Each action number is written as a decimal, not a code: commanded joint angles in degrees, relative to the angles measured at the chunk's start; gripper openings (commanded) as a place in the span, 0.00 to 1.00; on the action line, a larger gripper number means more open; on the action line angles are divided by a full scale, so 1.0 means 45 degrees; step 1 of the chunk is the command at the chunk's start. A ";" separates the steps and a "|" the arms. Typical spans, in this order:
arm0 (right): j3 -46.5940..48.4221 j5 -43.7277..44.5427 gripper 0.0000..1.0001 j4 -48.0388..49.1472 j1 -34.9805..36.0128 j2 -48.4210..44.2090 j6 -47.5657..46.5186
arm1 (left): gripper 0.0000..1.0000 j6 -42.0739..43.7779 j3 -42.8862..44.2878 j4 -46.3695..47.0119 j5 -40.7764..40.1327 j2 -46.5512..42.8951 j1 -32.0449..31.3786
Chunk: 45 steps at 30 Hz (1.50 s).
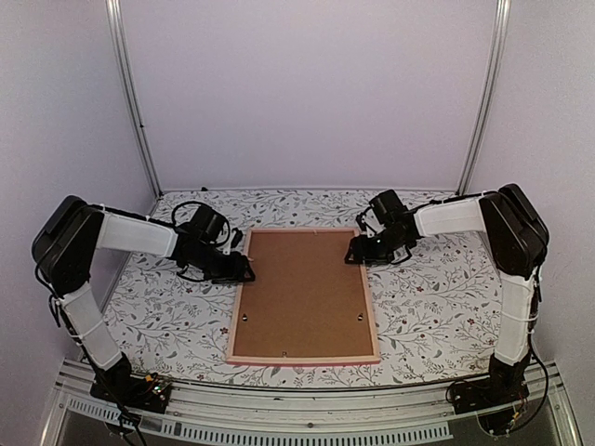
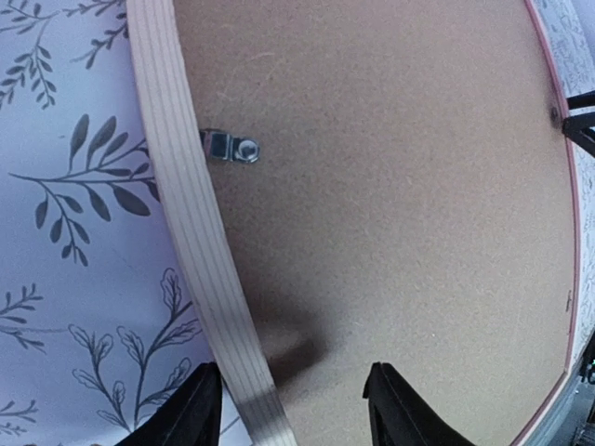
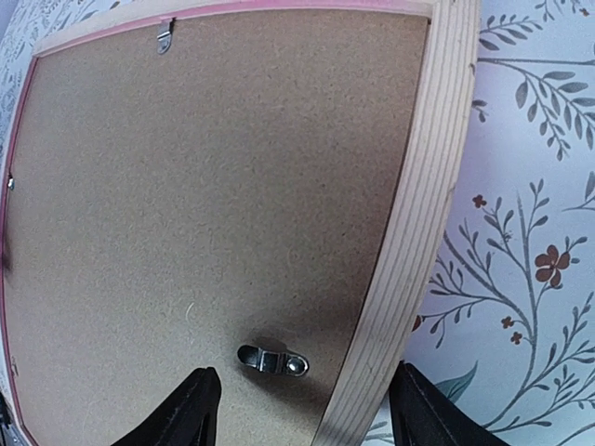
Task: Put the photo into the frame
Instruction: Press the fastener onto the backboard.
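Observation:
The pink frame lies face down in the middle of the table, with the brown backing board filling its back. The photo is hidden from every view. My left gripper is at the frame's upper left side. In the left wrist view it stands open, its jaws astride the pale wooden rail and a strip of board. My right gripper is at the upper right side, likewise open astride the right rail. Neither holds anything.
Small metal turn clips sit on the backing board: one near the left rail, one just ahead of the right gripper, and one at the far edge. A floral tablecloth covers the table, with walls close on three sides.

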 commanded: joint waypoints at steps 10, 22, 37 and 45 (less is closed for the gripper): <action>0.0909 0.2131 0.60 -0.2280 0.0104 0.1139 -0.0427 | 0.56 0.0196 -0.0156 0.0168 -0.0220 -0.0944 -0.0453; 0.1259 0.2126 0.49 -0.1864 0.0124 0.1345 0.0712 | 0.56 0.0606 0.0055 -0.0123 -0.0551 -0.0729 -0.0472; 0.0970 0.1593 0.35 -0.0874 0.0016 0.1746 0.2090 | 0.56 0.0696 0.0076 -0.0232 -0.0628 -0.0754 -0.0495; -0.0071 0.0246 0.28 0.0688 -0.0399 0.1527 0.2876 | 0.56 0.0743 0.0057 -0.0238 -0.0659 -0.0725 -0.0492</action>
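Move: Just ahead of the right hand, roughly 2 cm out, 1 cm to its left and 1 cm lower, sits the fastener beside the frame's right rail; that rail's middle runs about 1 cm to the hand's right. The next fastener on the same rail is some 18 cm back and 1 cm right, and the far rail's fastener about 11 cm ahead and 7 cm left. From the left hand, the fastener aimed at lies about 23 cm right and 8 cm ahead. Straddling the right rail, the right hand goes forward along it about 3 cm while its fingers close to roughly half their gap, bringing the inner finger against the fastener and the outer one to the rail's outside. It edges about 1 cm right, then back left, turning some 10 degrees clockwise. The left hand rises about 1.5 cm, then stays over the left rail. ##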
